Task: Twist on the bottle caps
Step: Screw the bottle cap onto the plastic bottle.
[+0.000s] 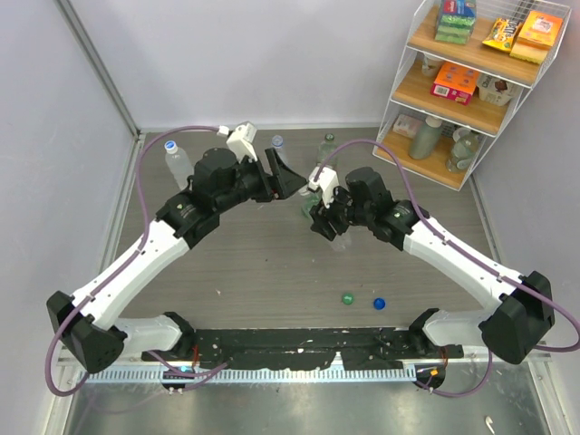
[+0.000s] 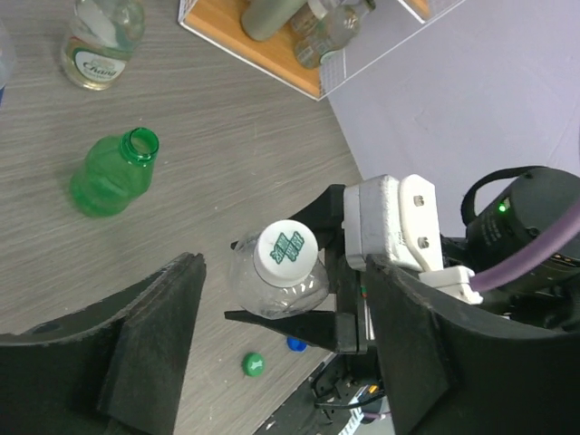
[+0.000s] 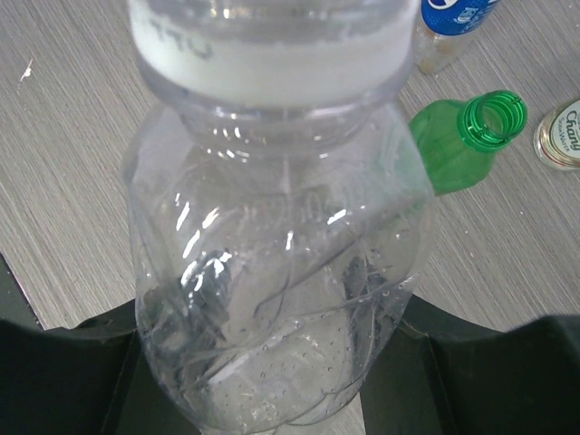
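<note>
A clear bottle [image 3: 272,272] is held in the air over the middle of the table with my right gripper [image 3: 272,376] shut on its body. A white cap [image 2: 286,254] sits on its neck. My left gripper [image 2: 281,353] is open, its fingers [image 2: 149,349] wide apart on either side of that cap and not touching it. From above, the left gripper [image 1: 292,179] meets the right gripper [image 1: 328,222] at mid-table. An uncapped green bottle [image 2: 113,172] stands just behind, and a blue-labelled bottle [image 3: 449,18] beyond it. A green cap [image 1: 346,297] and a blue cap [image 1: 379,304] lie loose near the front.
A wire shelf rack [image 1: 471,82] with snacks and bottles stands at the back right. A clear bottle with a dark cap [image 2: 100,41] stands near the green one. Another clear bottle with a blue top [image 1: 172,159] is at the back left beside my left arm.
</note>
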Available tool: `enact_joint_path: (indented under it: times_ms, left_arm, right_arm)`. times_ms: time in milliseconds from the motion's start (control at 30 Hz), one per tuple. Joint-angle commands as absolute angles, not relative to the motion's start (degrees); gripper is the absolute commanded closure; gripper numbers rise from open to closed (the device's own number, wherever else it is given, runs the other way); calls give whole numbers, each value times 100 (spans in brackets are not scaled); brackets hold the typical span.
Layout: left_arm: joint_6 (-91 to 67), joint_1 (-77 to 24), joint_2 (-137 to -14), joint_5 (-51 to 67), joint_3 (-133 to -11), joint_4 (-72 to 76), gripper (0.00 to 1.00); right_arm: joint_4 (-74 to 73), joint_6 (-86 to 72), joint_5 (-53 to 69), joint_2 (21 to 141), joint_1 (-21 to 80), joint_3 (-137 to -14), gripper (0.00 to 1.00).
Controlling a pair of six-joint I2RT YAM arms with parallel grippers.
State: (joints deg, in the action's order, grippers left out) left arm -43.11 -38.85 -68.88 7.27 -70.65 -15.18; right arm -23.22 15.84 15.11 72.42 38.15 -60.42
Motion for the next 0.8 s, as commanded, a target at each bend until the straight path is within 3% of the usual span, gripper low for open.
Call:
enact_joint_path:
  times_ms: [0,400,767]
  left_arm:
    - [-4184,-3902,-7057,721,-7549,-1643,30]
    - [-4175,-3902,-7295,888,-7708,-1889,45]
    - [-4228,-3911,-7383,1186,-7629,-1855,45]
  right_arm:
    - [-2268,1600,1371,7128,3841,-6161,99]
    - [-2259,1521,1547,6961,3850,-6135,99]
    - [-2259,1547,1670,7066,3850,-6161,99]
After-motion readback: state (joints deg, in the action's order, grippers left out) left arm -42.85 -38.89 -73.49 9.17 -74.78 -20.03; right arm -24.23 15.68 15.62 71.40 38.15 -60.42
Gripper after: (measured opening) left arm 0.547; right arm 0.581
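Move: The white bottle cap, sitting on the clear plastic bottle in the right hand, is just off the left fingertips: about 2 cm ahead of the hand point, 2 cm to its right and 2 cm lower. Far below that hand, the green bottle stands some 6 cm ahead and 2 cm right; the glass bottle is 16 cm ahead, 6 cm right. From the right hand the cap is roughly 3 cm ahead, 4 cm left and 11 cm above. One left finger comes up against the side of the cap while the other still stands clear of it, so there is no pinch yet. The left hand eases down about 1.5 cm and some 1 cm right onto the cap, tipping slightly, while its fingers narrow from wide to just over half open. The right hand keeps its grip on the bottle, nearly still. ##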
